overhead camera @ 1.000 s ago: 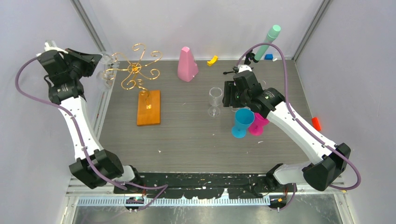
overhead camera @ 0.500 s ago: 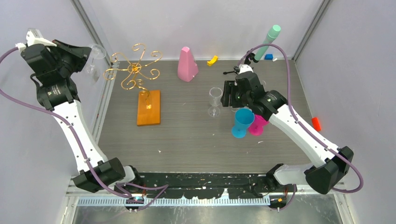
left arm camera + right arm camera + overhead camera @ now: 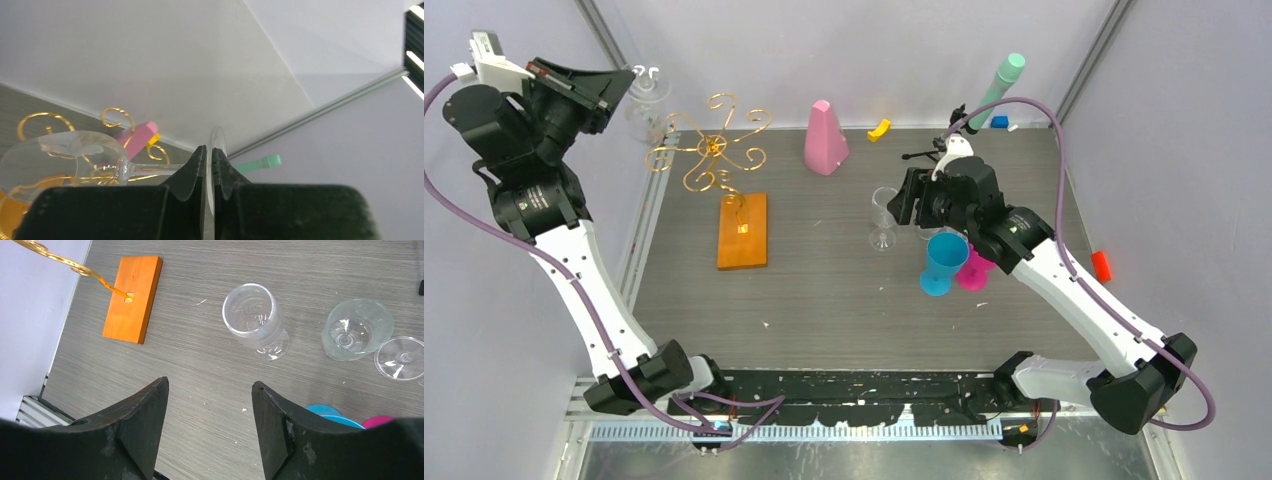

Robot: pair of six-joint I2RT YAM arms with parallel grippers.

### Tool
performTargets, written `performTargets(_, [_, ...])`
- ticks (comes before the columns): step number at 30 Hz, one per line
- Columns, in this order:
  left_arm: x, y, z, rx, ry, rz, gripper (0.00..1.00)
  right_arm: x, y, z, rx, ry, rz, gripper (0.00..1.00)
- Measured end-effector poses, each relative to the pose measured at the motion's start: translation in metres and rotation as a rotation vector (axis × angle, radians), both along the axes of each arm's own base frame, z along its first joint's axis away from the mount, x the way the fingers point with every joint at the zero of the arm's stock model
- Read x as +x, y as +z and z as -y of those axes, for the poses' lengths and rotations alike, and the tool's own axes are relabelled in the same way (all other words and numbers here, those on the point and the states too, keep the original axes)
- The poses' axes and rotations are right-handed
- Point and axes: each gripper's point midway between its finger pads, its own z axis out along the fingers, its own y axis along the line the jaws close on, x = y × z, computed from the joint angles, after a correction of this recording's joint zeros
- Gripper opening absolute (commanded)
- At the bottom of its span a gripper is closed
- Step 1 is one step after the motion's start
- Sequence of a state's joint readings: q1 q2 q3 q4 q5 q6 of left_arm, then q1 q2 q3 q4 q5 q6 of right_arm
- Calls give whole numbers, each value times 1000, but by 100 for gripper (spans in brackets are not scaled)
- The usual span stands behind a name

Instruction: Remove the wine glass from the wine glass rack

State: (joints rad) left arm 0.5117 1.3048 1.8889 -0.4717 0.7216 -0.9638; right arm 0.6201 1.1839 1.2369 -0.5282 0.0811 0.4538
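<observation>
My left gripper (image 3: pixel 616 92) is raised high at the back left, shut on the thin round foot of the clear wine glass (image 3: pixel 646 92). The glass hangs apart from the wine glass rack (image 3: pixel 712 150), to the left of its gold spirals. In the left wrist view the foot (image 3: pixel 217 142) is pinched between the jaws of the left gripper (image 3: pixel 210 154), with the bowl (image 3: pixel 65 160) lying out to the left. The rack's wooden base (image 3: pixel 742 230) rests on the table. My right gripper (image 3: pixel 210 390) hangs open with nothing in it over the table, beside a clear stemmed cup (image 3: pixel 254 320).
A pink cone-shaped block (image 3: pixel 826 138), a yellow piece (image 3: pixel 880 128) and a mint-green tube (image 3: pixel 998 88) stand at the back. A blue cup (image 3: pixel 942 262) and a magenta cup (image 3: pixel 976 268) sit under the right arm. Another clear glass (image 3: pixel 356 329) lies right of the stemmed cup.
The left arm has risen and moved toward the back, carrying the wine glass up and away from the rack's spirals. The right gripper's jaws have opened a little wider.
</observation>
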Motion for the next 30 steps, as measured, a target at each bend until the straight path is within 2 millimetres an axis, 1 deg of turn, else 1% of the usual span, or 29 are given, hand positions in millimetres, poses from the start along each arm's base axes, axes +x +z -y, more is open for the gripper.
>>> performTargets(2, [-3, 11, 8, -27, -44, 32, 0, 0, -1, -1, 6, 4, -2, 67])
performTargets(7, [-12, 45, 30, -83, -171, 150, 0, 0, -2, -6, 27, 15, -3, 68])
performTargets(11, [-18, 60, 46, -128, -253, 199, 0, 0, 1, -10, 50, 29, 4, 68])
performTargets(13, [-18, 64, 59, -150, -308, 211, 0, 0, 5, -14, 70, 45, 11, 68])
performTargets(15, [-18, 62, 78, -179, -379, 205, 0, 0, 9, -20, 96, 66, 21, 69])
performTargets(16, [-18, 61, 84, -185, -399, 201, 0, 0, 11, -22, 104, 72, 25, 69])
performTargets(17, [-17, 58, 97, -200, -444, 190, 0, -1, 13, -25, 121, 85, 31, 69])
performTargets(18, [-17, 55, 106, -208, -473, 180, 0, -1, 15, -27, 132, 94, 35, 69])
performTargets(20, [-16, 49, 130, -231, -547, 158, 0, -3, 19, -33, 163, 123, 49, 68])
performTargets(23, [-19, 38, 167, -258, -655, 119, 0, -8, 33, -42, 218, 185, 96, 67])
performTargets(24, [-22, 35, 177, -265, -686, 109, 0, -10, 39, -46, 242, 210, 122, 67])
performTargets(25, [-25, 31, 193, -274, -729, 95, 0, -13, 46, -48, 265, 233, 151, 66])
performTargets(27, [-31, 24, 212, -285, -786, 70, 0, -17, 61, -51, 302, 267, 211, 65])
performTargets(28, [-33, 20, 219, -291, -806, 58, 0, -18, 68, -52, 317, 277, 238, 65])
performTargets(30, [-34, 10, 227, -305, -820, 35, 0, -20, 88, -53, 351, 301, 315, 64])
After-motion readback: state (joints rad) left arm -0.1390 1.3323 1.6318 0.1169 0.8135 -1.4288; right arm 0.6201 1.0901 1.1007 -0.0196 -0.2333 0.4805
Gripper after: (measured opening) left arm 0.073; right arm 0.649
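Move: The clear wine glass already hangs bowl-down from the left fingers, its middle some 8 cm below them. It is bound for the open right gripper, about 39 cm right of the left hand, 4 cm back and 27 cm lower; the rack's gold top is 11 cm ahead, 2 cm right, 25 cm below. From the right hand that hanging glass is 39 cm left, 4 cm ahead, 19 cm up; a standing clear glass is 10 cm ahead, straight in line, and the blue goblet 12 cm right, 3 cm back, both some 19 cm below. The wine glass, still pinched by its foot, is carried by the left hand about 23 cm right towards the right gripper, rising some 6 cm first and then sinking nearly as much, while the wrist swings roughly 45 degrees clockwise. The right hand, fingers kept open, drifts left, then lifts about 9 cm and tips up to face the coming glass. ##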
